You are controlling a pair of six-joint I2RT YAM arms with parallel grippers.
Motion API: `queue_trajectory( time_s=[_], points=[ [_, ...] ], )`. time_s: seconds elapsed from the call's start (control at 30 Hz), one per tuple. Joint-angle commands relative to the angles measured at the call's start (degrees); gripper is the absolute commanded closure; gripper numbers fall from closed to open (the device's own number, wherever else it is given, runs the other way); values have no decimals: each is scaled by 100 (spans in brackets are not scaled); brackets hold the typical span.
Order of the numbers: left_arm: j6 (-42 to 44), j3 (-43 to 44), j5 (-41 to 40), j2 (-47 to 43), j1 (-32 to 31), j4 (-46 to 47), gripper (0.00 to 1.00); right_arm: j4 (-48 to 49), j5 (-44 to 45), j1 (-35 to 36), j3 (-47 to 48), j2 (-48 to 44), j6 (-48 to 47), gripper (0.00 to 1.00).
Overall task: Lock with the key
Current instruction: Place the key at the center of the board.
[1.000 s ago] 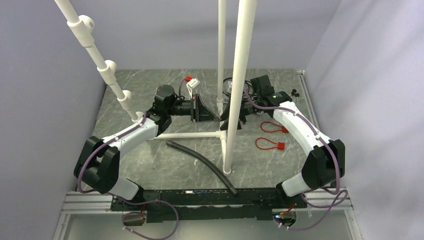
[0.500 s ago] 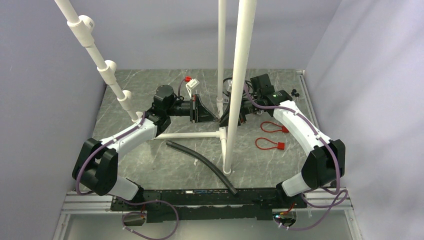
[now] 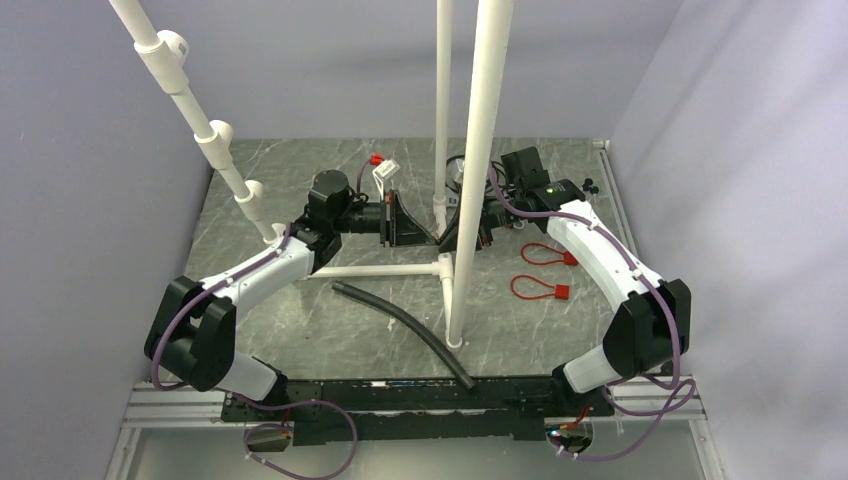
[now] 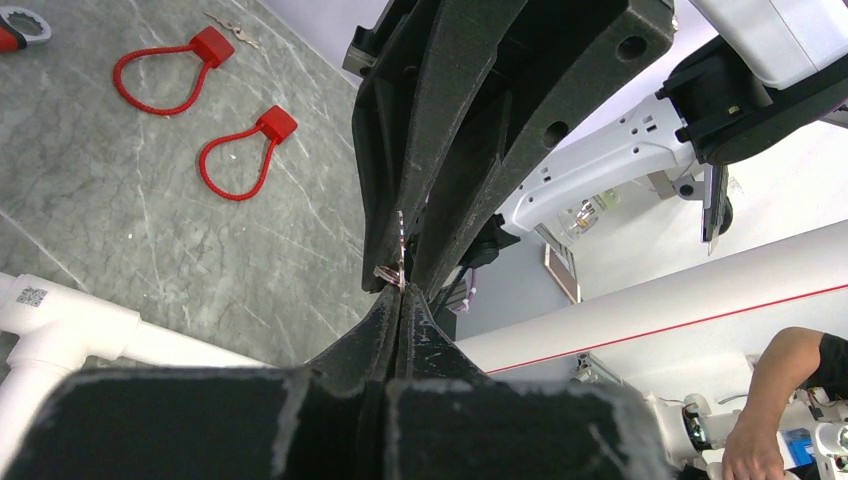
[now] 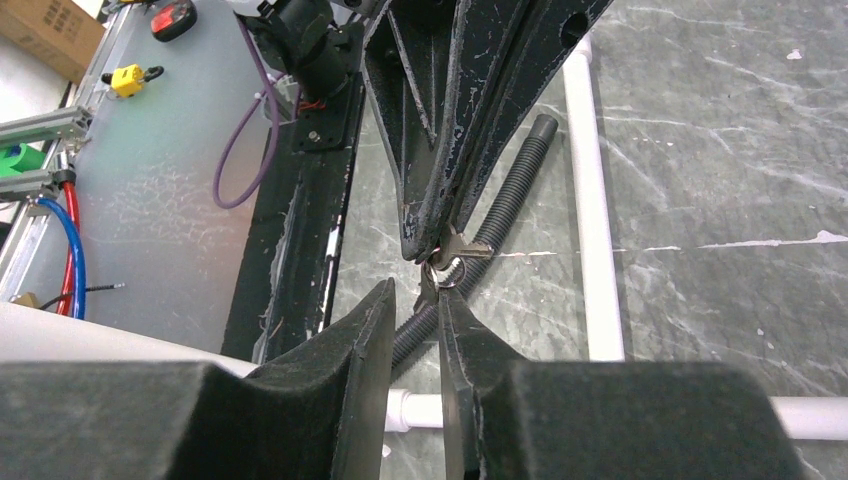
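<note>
My left gripper (image 3: 426, 235) (image 4: 400, 297) is shut on a small silver key (image 4: 399, 245) (image 5: 466, 246), whose ring (image 5: 446, 273) hangs at the fingertips. The right gripper (image 3: 446, 239) (image 5: 415, 292) meets it tip to tip beside the tall white pipe (image 3: 478, 170). A narrow gap still shows between its jaws. The ring touches the tip of one of its fingers (image 5: 447, 305), and nothing is clamped. Two red cable locks (image 3: 546, 253) (image 3: 538, 288) (image 4: 163, 72) (image 4: 240, 150) lie on the grey table, right of both grippers.
White pipe frame: a horizontal bar (image 3: 385, 270) and a thin upright (image 3: 441, 110) stand by the grippers, and a slanted pipe (image 3: 195, 110) at left. A black corrugated hose (image 3: 405, 330) lies in front. A red connector and a white tag (image 3: 383, 166) hang on the left gripper's cable.
The right gripper's jaws have narrowed around the key's end. The left arm holds still.
</note>
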Motion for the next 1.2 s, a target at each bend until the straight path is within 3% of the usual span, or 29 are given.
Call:
queue_trajectory(
  time_s=[0.0,0.13,0.3,0.47,0.57,0.63,0.77,0.97,1.07,1.17],
  points=[
    [96,25,1,-127,-26,101,100,194,-209,33,178,-24,-11,77],
    [92,19,-14,-135,-27,118,100,724,-203,47,18,-56,555,83],
    [97,-10,-16,-174,-32,110,100,817,-179,44,-6,-45,680,100],
    [183,-31,-8,-235,-26,-18,100,602,-49,30,-10,-90,562,100],
    [268,-45,-29,-279,-10,-152,83,562,47,-35,-97,-201,533,100],
    [340,-64,-50,-321,0,-242,66,499,103,-113,-150,-263,499,100],
    [589,-102,-116,-418,35,-620,45,54,142,-406,-134,-284,197,100],
    [1209,-121,-227,-598,131,-1583,24,-1236,267,-1227,83,-202,-826,100],
    [2029,50,-384,-671,150,-2535,7,-2228,546,-1795,209,-102,-1737,100],
    [2748,149,-651,-759,150,-3420,1,-3136,799,-2627,163,-5,-2640,100]
  ],
)
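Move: The key is already pinched in the left fingertips and sticks out about 2 cm to the right of the left hand, level with it. For the right hand it lies right between the part-open fingers, about 1 cm to the left. The white pipe tee is about 3 cm ahead of the right hand and some 24 cm below. On that same surface, one red loop lies some 23 cm right and 6 cm ahead of the right hand, the other 21 cm right and 2 cm back. The key passes from left hand to right: the right fingers close the rest of the way and pinch it, and only then do the left fingers open wide, letting go. The left hand sinks about 4 cm, easing off leftward with its fingers tipping down, while the right draws the key some 10 cm to the right, a little forward, turning nearly 20 degrees clockwise. ##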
